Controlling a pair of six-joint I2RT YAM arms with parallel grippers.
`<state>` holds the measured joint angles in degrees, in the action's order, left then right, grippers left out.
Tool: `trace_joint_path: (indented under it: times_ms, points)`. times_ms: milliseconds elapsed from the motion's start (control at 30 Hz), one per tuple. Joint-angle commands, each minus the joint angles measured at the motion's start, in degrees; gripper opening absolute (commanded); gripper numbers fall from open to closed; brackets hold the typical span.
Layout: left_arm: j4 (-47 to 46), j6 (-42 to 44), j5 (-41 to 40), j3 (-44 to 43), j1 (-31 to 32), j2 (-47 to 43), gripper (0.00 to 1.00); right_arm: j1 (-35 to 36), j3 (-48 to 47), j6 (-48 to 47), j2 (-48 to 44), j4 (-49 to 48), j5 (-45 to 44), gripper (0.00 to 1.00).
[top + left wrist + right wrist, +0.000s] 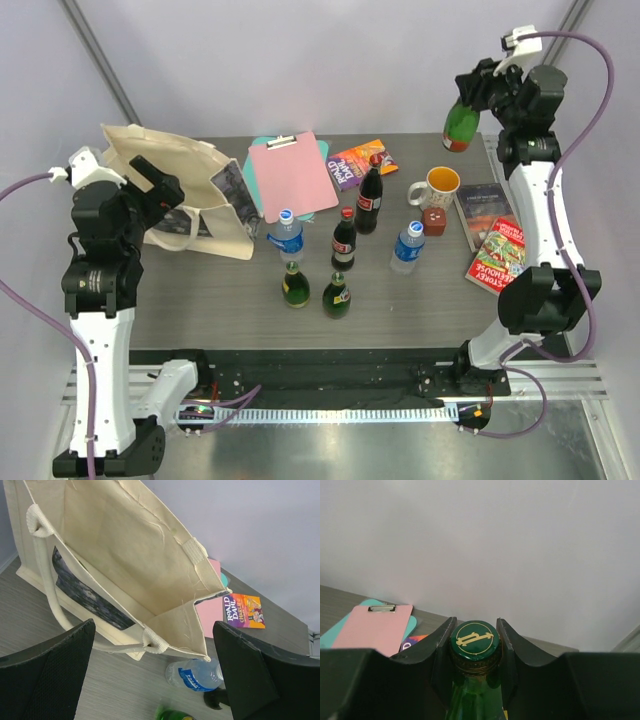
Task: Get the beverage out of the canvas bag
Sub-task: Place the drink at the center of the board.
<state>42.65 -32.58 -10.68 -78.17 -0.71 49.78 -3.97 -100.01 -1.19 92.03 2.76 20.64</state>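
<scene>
The cream canvas bag (178, 178) stands upright at the table's back left, its mouth open upward. That gripper is open and holds nothing. In the left wrist view it (155, 680) hovers just in front of the bag (125, 545), whose visible inside shows only bare cloth. My right gripper (478, 92) is raised high over the back right corner. It is shut on the neck of the beverage, a green glass bottle (460, 127) that hangs below it. In the right wrist view the bottle's green and gold cap (475, 639) sits between the fingers of the right gripper (475, 647).
Two water bottles (286, 236) (408, 246), two cola bottles (369, 200) (344, 238) and two green bottles (295, 285) (337, 296) stand mid-table. A pink clipboard (293, 175) and a book (358, 162) lie behind them. A mug (440, 185) and two books (497, 258) are at the right.
</scene>
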Motion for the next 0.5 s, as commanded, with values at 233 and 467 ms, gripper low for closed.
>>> trace_joint_path:
  times_ms: [233,467]
  points:
    - [-0.29,-0.64,-0.57,-0.40,0.18,-0.30,1.00,-0.16,0.33,5.49,3.85,-21.64,7.47,0.01]
    - [0.41,-1.17,-1.01,-0.31,0.18,-0.21,1.00,0.27,3.68,11.03,9.56,-31.50,11.08,0.01]
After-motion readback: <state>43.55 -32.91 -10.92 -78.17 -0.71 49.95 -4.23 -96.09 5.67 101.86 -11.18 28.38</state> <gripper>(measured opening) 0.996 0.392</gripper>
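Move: The right hand holds the green bottle by its neck, high over the board's far right. The board's centre is roughly 9 cm back, 24 cm left and 43 cm below it. The mug lies about 5 cm ahead and 3 cm to the right, and the tall cola bottle 4 cm back and 16 cm left. The right water bottle is some 16 cm back and 8 cm left. From the left hand, the board's centre is about 15 cm ahead and 30 cm right. Keeping its pinch on the green bottle's neck, the right hand sinks about 6 cm towards the board while reaching some 5 cm farther forward, easing a little left. As it goes, the wrist turns slightly counter-clockwise and its left side rises, under 10 degrees each; the fingers stay closed on the neck. ##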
